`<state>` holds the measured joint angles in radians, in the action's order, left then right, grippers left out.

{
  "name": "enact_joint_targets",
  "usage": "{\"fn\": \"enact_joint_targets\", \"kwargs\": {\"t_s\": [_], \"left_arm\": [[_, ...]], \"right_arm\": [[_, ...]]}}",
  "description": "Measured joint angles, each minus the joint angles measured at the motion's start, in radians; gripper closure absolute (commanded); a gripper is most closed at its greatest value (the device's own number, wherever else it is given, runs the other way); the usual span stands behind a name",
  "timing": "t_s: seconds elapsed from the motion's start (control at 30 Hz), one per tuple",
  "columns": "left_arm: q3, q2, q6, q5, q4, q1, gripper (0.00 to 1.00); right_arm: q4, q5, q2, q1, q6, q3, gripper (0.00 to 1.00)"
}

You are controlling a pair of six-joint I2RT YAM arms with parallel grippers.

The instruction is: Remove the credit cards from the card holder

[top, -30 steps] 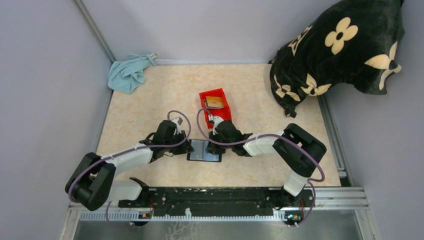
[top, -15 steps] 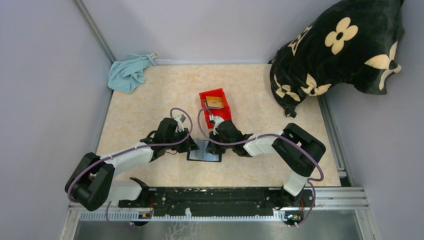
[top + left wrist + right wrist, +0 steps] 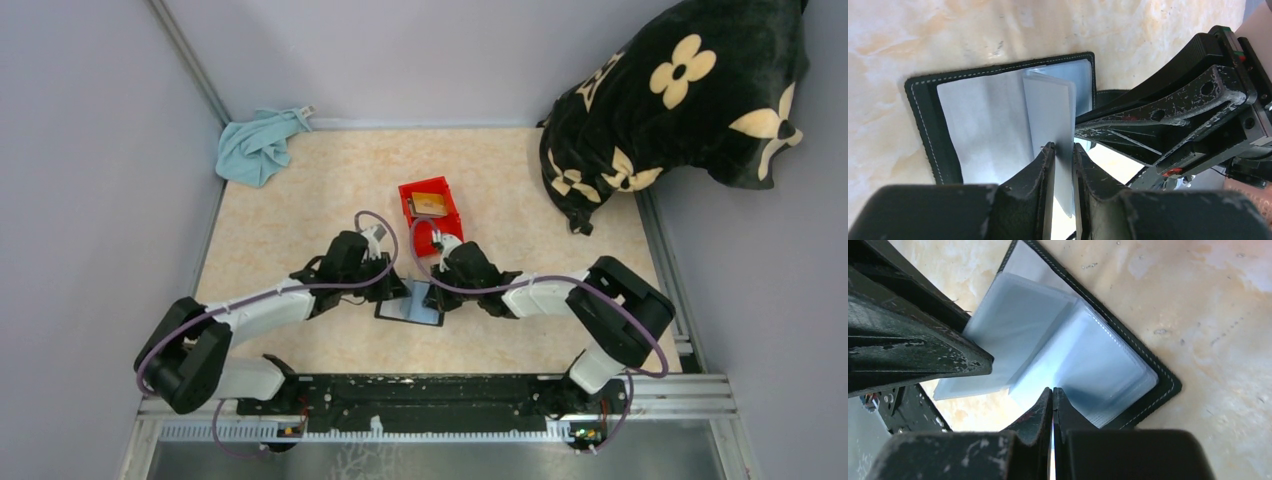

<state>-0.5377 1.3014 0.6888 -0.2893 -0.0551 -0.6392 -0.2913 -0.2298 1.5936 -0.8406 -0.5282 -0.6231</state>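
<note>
The card holder point(image 3: 410, 305) lies open on the table between both arms, black with white stitching point(image 3: 918, 115) and pale blue-grey sleeves inside point(image 3: 1108, 365). My left gripper point(image 3: 400, 292) point(image 3: 1064, 148) is part open around one sleeve page point(image 3: 1048, 110), which stands raised off the holder. My right gripper point(image 3: 433, 292) point(image 3: 1053, 390) is shut, its tips resting on the stack of sleeves at the right half. A tan credit card point(image 3: 430, 204) lies in the red bin point(image 3: 446, 222). I see no card in the sleeves that show.
The red bin stands just beyond the holder. A light blue cloth point(image 3: 258, 145) lies at the back left corner. A black flowered cushion point(image 3: 680, 100) fills the back right. Grey walls close the table on three sides.
The left gripper has moved right over the holder, lifting a sleeve page from flat to raised. The right arm has shifted slightly right, its tips still on the holder.
</note>
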Motion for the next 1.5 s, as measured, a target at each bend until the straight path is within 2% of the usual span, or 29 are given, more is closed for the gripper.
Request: {"fn": "enact_joint_targets", "kwargs": {"t_s": [0.47,0.97,1.5], "left_arm": [[-0.084,0.138,0.034,0.020,-0.038,-0.138,0.74],[-0.170,0.194,0.041,0.032,-0.039,-0.209,0.75],[-0.213,0.249,0.057,0.041,-0.050,-0.310,0.75]], "right_arm": [[0.141,0.058,-0.292,0.067,0.015,0.047,1.00],[0.229,0.113,-0.337,0.078,0.029,0.106,1.00],[0.360,0.261,-0.528,0.108,-0.010,0.118,1.00]]}}
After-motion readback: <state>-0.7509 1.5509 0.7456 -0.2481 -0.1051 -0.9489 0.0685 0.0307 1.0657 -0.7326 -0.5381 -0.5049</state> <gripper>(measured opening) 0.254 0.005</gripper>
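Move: Just under and behind the left fingers, which have a clear pocket page between them, lies the open card holder, its middle about 2 cm back, 1 cm right and some 5 cm below. From the right fingertips the holder's middle is roughly 1 cm back, 4 cm left and 1 cm below. The red box stands about 15 cm ahead of the left hand and 5 cm right, 3 cm lower. Dragging the holder by its raised page, the left hand sweeps about 10 cm to the right and then also 4 to 5 cm back at nearly level height, turning some 15 degrees clockwise, fingers unchanged. The right hand, still shut, lifts off the holder and keeps ahead of it to the right, about 10 cm, rising, dipping once, then rising again to end 6 cm higher. ##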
